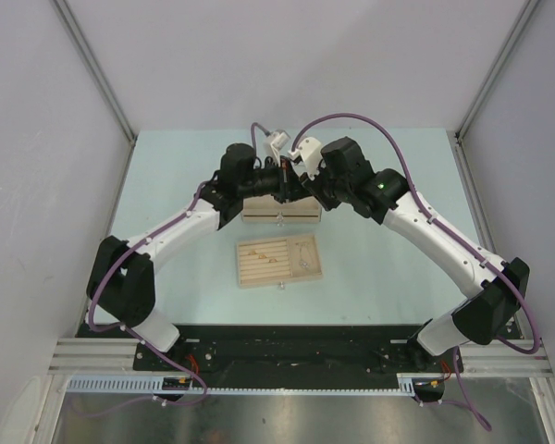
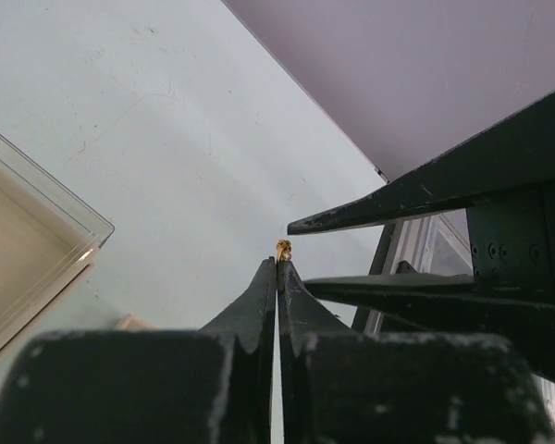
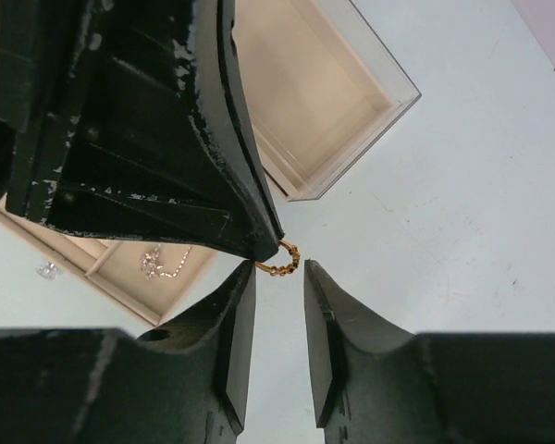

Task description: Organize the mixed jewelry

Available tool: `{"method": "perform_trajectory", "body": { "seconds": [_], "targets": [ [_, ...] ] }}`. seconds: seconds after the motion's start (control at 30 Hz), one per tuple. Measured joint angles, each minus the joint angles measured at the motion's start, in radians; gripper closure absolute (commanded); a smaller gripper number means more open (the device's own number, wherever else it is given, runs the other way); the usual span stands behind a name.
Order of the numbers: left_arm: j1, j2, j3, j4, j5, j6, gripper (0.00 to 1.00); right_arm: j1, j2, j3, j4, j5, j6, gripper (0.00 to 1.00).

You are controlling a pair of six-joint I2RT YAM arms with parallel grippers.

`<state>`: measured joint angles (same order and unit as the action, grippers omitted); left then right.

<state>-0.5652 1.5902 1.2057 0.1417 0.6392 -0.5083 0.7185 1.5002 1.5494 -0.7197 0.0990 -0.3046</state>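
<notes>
My left gripper [image 2: 277, 263] is shut on a small gold ring [image 2: 283, 248] that sticks out past its tips. In the right wrist view the same ring [image 3: 287, 265] hangs from the left gripper's tips [image 3: 262, 239], between the parted fingers of my right gripper [image 3: 279, 274], which is open; the ring sits close to its left finger. Both grippers meet above the back box [image 1: 279, 212]. A thin silvery chain [image 3: 160, 263] lies in a compartment of the beige slotted tray [image 1: 250, 274]. Small gold pieces [image 1: 259, 249] lie in the tray's slots.
A beige box with a clear raised rim [image 3: 350, 120] lies under the grippers, its edge also showing in the left wrist view [image 2: 46, 245]. The right gripper's dark fingers [image 2: 398, 199] cross the left wrist view. Grey walls enclose the pale table.
</notes>
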Motion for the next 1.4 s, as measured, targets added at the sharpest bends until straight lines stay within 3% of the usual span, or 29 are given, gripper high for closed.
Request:
{"method": "perform_trajectory", "body": {
  "seconds": [0.3, 0.57, 0.8, 1.03, 1.4],
  "targets": [
    [0.010, -0.022, -0.043, 0.068, 0.039, -0.024, 1.00, -0.101, -0.038, 0.000, -0.010, -0.212, 0.049, 0.55],
    [0.053, -0.086, -0.147, 0.263, 0.151, -0.121, 1.00, -0.404, -0.142, -0.024, 0.043, -0.636, 0.154, 0.52],
    [0.053, -0.112, -0.214, 0.422, 0.190, -0.212, 1.00, -0.428, -0.146, -0.060, 0.108, -0.944, 0.229, 0.50],
    [0.053, -0.125, -0.217, 0.475, 0.204, -0.239, 1.00, -0.410, -0.114, -0.063, 0.120, -1.027, 0.245, 0.51],
    [0.053, -0.132, -0.217, 0.492, 0.206, -0.252, 1.00, -0.380, -0.090, -0.063, 0.129, -1.033, 0.245, 0.53]
  ]
}}
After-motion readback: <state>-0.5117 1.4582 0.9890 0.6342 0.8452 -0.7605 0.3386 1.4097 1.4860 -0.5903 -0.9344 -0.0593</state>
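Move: The gold ring sits at my left fingertips, about 1 cm to the right of that hand's point; my half-open right fingers straddle it, the ring being some 1 cm ahead of and 1 cm below that hand. From either hand the tray lies roughly 12 cm back, 8 cm left and 24 cm below, and the clear display box about 6 cm ahead, 8 cm left and 20 cm below. I back my right hand off the ring up and to the right, opening its fingers wider, then bring it back and left again. Turning nearly 50 degrees on the way, it ends facing my left hand, its fingers pointing left and almost level around the ring. My left hand keeps its pinch, rises about 6 cm, draws back 4 cm and tilts its fingers up to level. ##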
